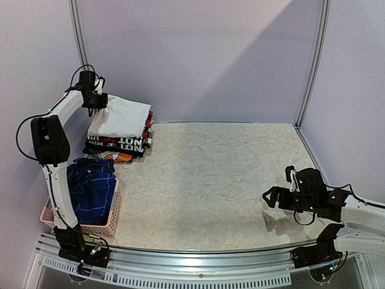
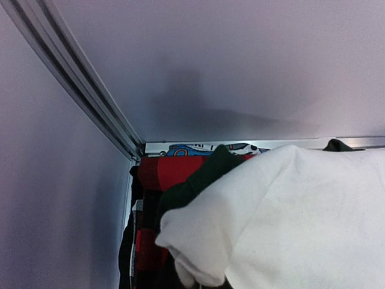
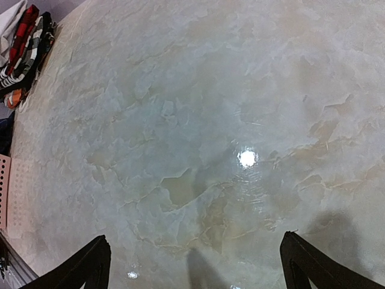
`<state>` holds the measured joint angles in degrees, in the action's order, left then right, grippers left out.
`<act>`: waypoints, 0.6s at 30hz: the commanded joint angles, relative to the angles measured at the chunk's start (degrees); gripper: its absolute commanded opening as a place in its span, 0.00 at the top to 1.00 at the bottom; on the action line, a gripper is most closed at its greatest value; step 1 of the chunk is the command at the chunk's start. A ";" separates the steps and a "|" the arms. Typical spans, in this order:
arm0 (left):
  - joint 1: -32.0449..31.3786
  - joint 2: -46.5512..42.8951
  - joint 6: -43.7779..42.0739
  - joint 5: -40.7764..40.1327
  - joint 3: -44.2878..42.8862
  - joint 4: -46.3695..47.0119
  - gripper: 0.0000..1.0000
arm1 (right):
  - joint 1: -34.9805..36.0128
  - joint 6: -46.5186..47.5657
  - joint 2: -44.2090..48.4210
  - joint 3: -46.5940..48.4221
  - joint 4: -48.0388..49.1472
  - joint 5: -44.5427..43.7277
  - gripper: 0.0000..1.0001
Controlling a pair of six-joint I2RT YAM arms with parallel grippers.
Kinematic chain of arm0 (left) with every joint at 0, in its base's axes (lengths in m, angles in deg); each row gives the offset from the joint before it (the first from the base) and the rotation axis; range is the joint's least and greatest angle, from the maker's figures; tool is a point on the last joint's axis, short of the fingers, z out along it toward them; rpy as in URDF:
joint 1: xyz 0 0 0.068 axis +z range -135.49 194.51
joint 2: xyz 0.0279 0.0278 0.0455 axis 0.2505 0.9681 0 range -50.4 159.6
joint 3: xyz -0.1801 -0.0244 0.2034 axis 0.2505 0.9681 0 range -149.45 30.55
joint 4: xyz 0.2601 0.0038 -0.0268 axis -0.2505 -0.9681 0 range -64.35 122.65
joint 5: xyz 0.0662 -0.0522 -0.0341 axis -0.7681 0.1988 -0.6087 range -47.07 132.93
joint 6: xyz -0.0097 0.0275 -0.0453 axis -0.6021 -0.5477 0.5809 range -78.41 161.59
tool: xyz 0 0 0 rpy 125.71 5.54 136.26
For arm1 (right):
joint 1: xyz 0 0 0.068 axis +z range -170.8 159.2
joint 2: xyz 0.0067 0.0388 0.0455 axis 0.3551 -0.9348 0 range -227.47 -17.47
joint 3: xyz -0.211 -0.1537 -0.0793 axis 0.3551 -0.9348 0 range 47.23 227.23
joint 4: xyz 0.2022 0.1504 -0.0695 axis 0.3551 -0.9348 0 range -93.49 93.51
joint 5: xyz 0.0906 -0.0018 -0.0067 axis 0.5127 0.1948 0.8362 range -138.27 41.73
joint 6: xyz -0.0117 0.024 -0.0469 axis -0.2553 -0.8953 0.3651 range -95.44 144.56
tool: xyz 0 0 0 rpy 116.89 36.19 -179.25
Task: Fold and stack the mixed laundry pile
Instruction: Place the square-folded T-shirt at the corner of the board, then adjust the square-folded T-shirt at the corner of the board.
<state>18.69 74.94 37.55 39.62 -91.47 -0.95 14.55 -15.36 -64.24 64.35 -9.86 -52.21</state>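
The laundry shows as a folded stack (image 1: 120, 143) at the back left, with a white T-shirt (image 1: 123, 117) on top. My left gripper (image 1: 95, 107) sits at that shirt's back-left corner. In the left wrist view the white T-shirt (image 2: 301, 223) bunches toward the bottom edge and hides the fingers; the jaws appear shut on it. A red-and-black plaid shirt (image 2: 174, 171) lies under it. A blue plaid garment (image 1: 90, 183) fills the basket. My right gripper (image 1: 269, 197) (image 3: 195, 238) hovers open over bare table at the near right, holding nothing.
A pink lattice basket (image 1: 114, 211) stands at the near left beside my left arm's base. Pale walls close the back and both sides, and the stack sits tight in the back-left corner. The marbled tabletop (image 1: 216, 180) spans the middle.
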 commanded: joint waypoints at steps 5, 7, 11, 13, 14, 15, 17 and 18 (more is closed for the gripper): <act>2.49 4.55 3.77 5.19 -2.90 1.42 0.98 | 0.24 -0.37 -1.00 0.19 1.60 0.42 0.01; 2.69 4.97 3.77 5.16 -2.89 1.49 0.92 | 0.25 -0.33 -1.05 0.19 1.51 0.47 0.01; 2.93 4.20 6.61 2.67 -2.75 1.05 0.63 | 0.26 -0.16 -0.81 0.30 0.96 0.52 0.01; 3.06 2.60 8.35 -0.84 -2.28 0.65 0.43 | 0.25 -0.16 -0.58 0.34 0.65 0.61 0.01; 3.10 1.49 9.16 -1.77 -1.47 0.94 0.24 | 0.26 -0.16 -0.53 0.29 0.63 0.63 0.01; 3.11 0.05 9.86 -2.74 -0.48 1.39 0.05 | 0.29 -0.16 -0.39 0.31 0.54 0.63 0.01; 3.11 -2.89 10.87 -3.46 1.94 2.51 0.01 | 0.25 -0.22 -0.26 0.32 0.73 0.76 0.01; 3.04 -4.20 11.19 -3.72 2.73 2.77 0.00 | 0.29 -0.24 -0.26 0.29 0.84 0.84 0.01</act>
<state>21.23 77.69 45.68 39.20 -91.40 -0.30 14.55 -15.45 -64.91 64.35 -8.96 -52.17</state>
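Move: The left hand, closed on the white T-shirt's far-left corner, hangs over the left part of the clothes stack: the middle of the stack's top is about 8 cm to its right, 3 cm back and 5 cm down. The orange shirt at the stack's near foot is some 14 cm back, 8 cm right and 20 cm down; the pink basket is about 42 cm back and 3 cm right. From the right hand the stack top lies some 36 cm ahead, 54 cm left and 9 cm up. Downward first, the left hand lowers the still-gripped corner of the T-shirt nearly 4 cm towards the stack, edging left and slightly forward with a slight roll of its left side down. Near the bottom its fingers spread wide and let go of the cloth, and the hand then backs up about 1 cm while drifting farther left and turning a few degrees counter-clockwise. ##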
